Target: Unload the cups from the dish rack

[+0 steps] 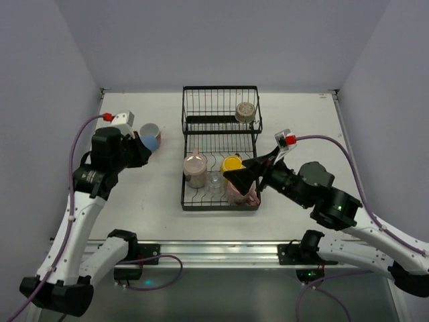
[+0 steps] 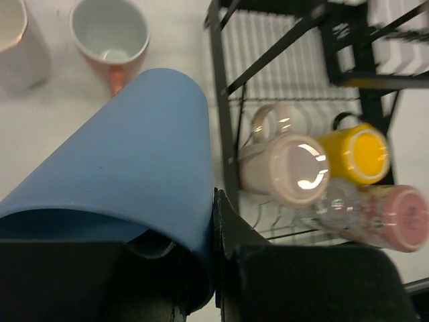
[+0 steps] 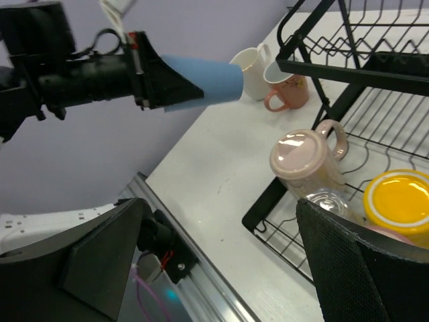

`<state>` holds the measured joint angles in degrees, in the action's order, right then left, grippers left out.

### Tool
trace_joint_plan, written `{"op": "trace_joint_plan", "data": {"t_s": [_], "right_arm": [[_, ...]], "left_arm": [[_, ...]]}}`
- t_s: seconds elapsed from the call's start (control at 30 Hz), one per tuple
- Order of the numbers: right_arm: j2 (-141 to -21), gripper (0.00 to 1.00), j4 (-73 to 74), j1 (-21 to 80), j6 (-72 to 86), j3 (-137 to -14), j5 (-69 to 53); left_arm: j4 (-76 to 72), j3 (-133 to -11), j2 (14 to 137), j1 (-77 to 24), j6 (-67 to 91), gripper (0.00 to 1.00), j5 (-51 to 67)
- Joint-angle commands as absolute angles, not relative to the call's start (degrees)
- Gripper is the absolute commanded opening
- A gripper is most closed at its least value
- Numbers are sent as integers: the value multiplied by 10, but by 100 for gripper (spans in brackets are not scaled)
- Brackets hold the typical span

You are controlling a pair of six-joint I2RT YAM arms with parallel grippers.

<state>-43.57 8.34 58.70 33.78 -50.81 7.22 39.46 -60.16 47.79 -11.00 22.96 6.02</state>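
Observation:
The black wire dish rack [image 1: 189, 201] stands mid-table. Its lower tier holds an upside-down pale pink mug [image 1: 195, 168], a clear glass [image 1: 214, 182], a yellow cup [image 1: 232, 163] and a pink patterned cup [image 1: 244, 196]. A grey-beige cup [image 1: 245, 111] sits on the upper shelf. My left gripper [image 1: 144, 149] is shut on the wall of a blue cup [image 2: 134, 161], held above the table left of the rack. My right gripper [image 1: 244, 176] is open and empty above the patterned cup, its fingers [image 3: 362, 268] wide apart. No dark red cup shows.
A salmon-pink mug [image 1: 149, 128] and a white cup [image 1: 124, 121] stand upright on the table at the far left, just beyond the blue cup. The salmon mug [image 2: 110, 30] and white cup [image 2: 17, 43] show in the left wrist view. The table's near metal rail [image 1: 214, 251] runs along the front.

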Motion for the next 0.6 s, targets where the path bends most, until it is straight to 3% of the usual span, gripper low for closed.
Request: {"op": "trace_joint_plan", "data": {"t_s": [0.0,0.23,0.57], "right_arm": [[-420,99,212,586,277,-563,102],[-425,99,315,585,259,-570,116],[-410,99,301,586,260,-525,110]], "left_arm": [[452,-577,539,-109,171,0,-4],[439,-576,656,-108,167,0,-88],[465,-612,802,-108,170,6,-138]]}}
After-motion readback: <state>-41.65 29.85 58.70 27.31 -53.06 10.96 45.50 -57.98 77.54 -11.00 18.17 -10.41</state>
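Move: The open table spot for the held blue cup lies about 6 cm to the left hand's left, 1 ahead and some 22 below; the orange cup stands roughly 14 ahead and 2 left, the white cup 15 ahead and 12 left. From the right hand, the pink cup is about 6 ahead, 4 right and 27 down, the yellow one 11 ahead and 2 right, the clear glass 5 ahead and 4 left. The left hand, still pinching the blue cup by its rim end, sinks some 17 cm towards the bare table nearer than the orange cup, drifting about 5 cm left and tipping its fingers steeply down so that the cup's bottom turns to the table. Meanwhile the right hand, empty and wide open, eases rightward and then mostly down over the front of the rack towards the pink cup, tilting its fingers down about 20 degrees without touching it. ##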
